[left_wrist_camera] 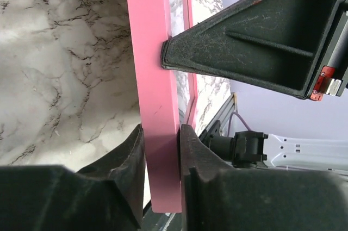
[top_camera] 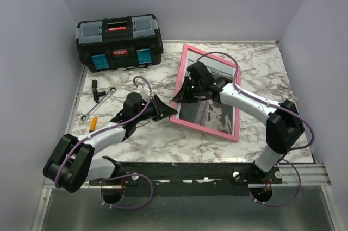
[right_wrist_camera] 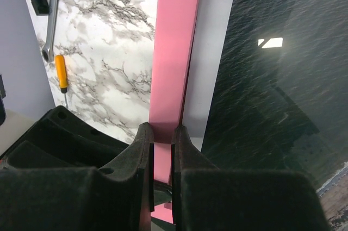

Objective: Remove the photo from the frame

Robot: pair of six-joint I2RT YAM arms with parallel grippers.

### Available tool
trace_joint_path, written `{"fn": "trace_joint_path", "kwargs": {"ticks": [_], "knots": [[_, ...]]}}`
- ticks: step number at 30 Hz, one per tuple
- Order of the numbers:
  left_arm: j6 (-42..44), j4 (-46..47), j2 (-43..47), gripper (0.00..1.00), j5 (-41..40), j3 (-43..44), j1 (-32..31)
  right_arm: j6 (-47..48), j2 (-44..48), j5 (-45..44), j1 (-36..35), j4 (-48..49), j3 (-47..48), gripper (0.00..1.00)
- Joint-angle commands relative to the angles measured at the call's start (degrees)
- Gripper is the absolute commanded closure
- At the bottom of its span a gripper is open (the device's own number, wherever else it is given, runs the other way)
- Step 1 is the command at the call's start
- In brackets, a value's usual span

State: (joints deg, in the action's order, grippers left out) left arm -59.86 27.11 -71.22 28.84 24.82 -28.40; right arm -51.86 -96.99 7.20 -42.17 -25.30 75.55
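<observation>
The pink frame [top_camera: 181, 81] is held tilted over the marble table, right of centre, with the greyscale photo [top_camera: 209, 110] still inside it. My left gripper [top_camera: 169, 112] is at the frame's near left corner. In the left wrist view its fingers [left_wrist_camera: 130, 155] press both sides of the pink border [left_wrist_camera: 155, 79], so the left gripper [left_wrist_camera: 162, 149] is shut on it. My right gripper [top_camera: 180, 97] grips the same left border a little farther up. In the right wrist view the right gripper [right_wrist_camera: 162, 144] pinches the pink bar [right_wrist_camera: 174, 51], beside the photo [right_wrist_camera: 277, 84] with its pale margin.
A black toolbox [top_camera: 119, 43] stands at the back left. A wrench [top_camera: 100, 103], a black tool [top_camera: 97, 91] and an orange-handled screwdriver [top_camera: 93, 123] lie by the left edge. The right gripper's black finger [left_wrist_camera: 244, 41] touches the border just ahead of my left fingers.
</observation>
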Motion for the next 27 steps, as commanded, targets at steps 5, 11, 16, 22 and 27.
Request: {"fn": "trace_joint_path", "kwargs": {"ticks": [5,11,16,22,27], "knots": [[2.8,-1.2,3.1,1.0,1.7,2.1,-0.4,8.3,4.9,3.8,-0.5,4.0,0.5,0.71],[7.0,-18.2,7.6,1.0,-3.7,8.4,-0.4,20.8,11.3,-6.1,-0.7,-3.7,-1.6,0.09],[8.4,-32.6,8.6,1.0,-8.1,15.0,-0.4,29.5,17.2,-15.9,-3.0,-6.3,-6.2,0.0],[10.0,-42.6,7.3,1.0,-11.2,21.3,0.8,36.2,27.0,-31.1,-19.2,1.8,-18.2,0.0],[10.4,-43.8,7.6,1.0,-9.8,22.6,1.4,37.8,27.9,-36.5,-23.0,5.8,-21.1,0.0]]}}
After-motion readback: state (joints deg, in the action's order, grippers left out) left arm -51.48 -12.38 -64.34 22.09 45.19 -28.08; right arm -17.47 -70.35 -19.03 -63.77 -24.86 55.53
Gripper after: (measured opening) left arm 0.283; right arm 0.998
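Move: The right fingers pinch the raised left rail of the pink frame. The middle of its near rail lies about 11 cm back and 10 cm right, some 3 cm lower; the near-left corner is 8 cm back and 2 cm left, and the photo's middle is some 12 cm right and 2 cm ahead. The left hand grips that rail close to the corner, with the near rail's middle about 6 cm back and 12 cm right, also 3 cm lower. The right fingers let go of the left rail and open wide; that hand lifts about 7 cm while easing right, then swings back some 10 cm and sinks partway towards the near rail, rolling roughly 50 degrees counter-clockwise about its fingers. The left hand keeps its pinch by the corner, first nearly still, then raises it about 5 cm and slightly left, its left side rolling up. ##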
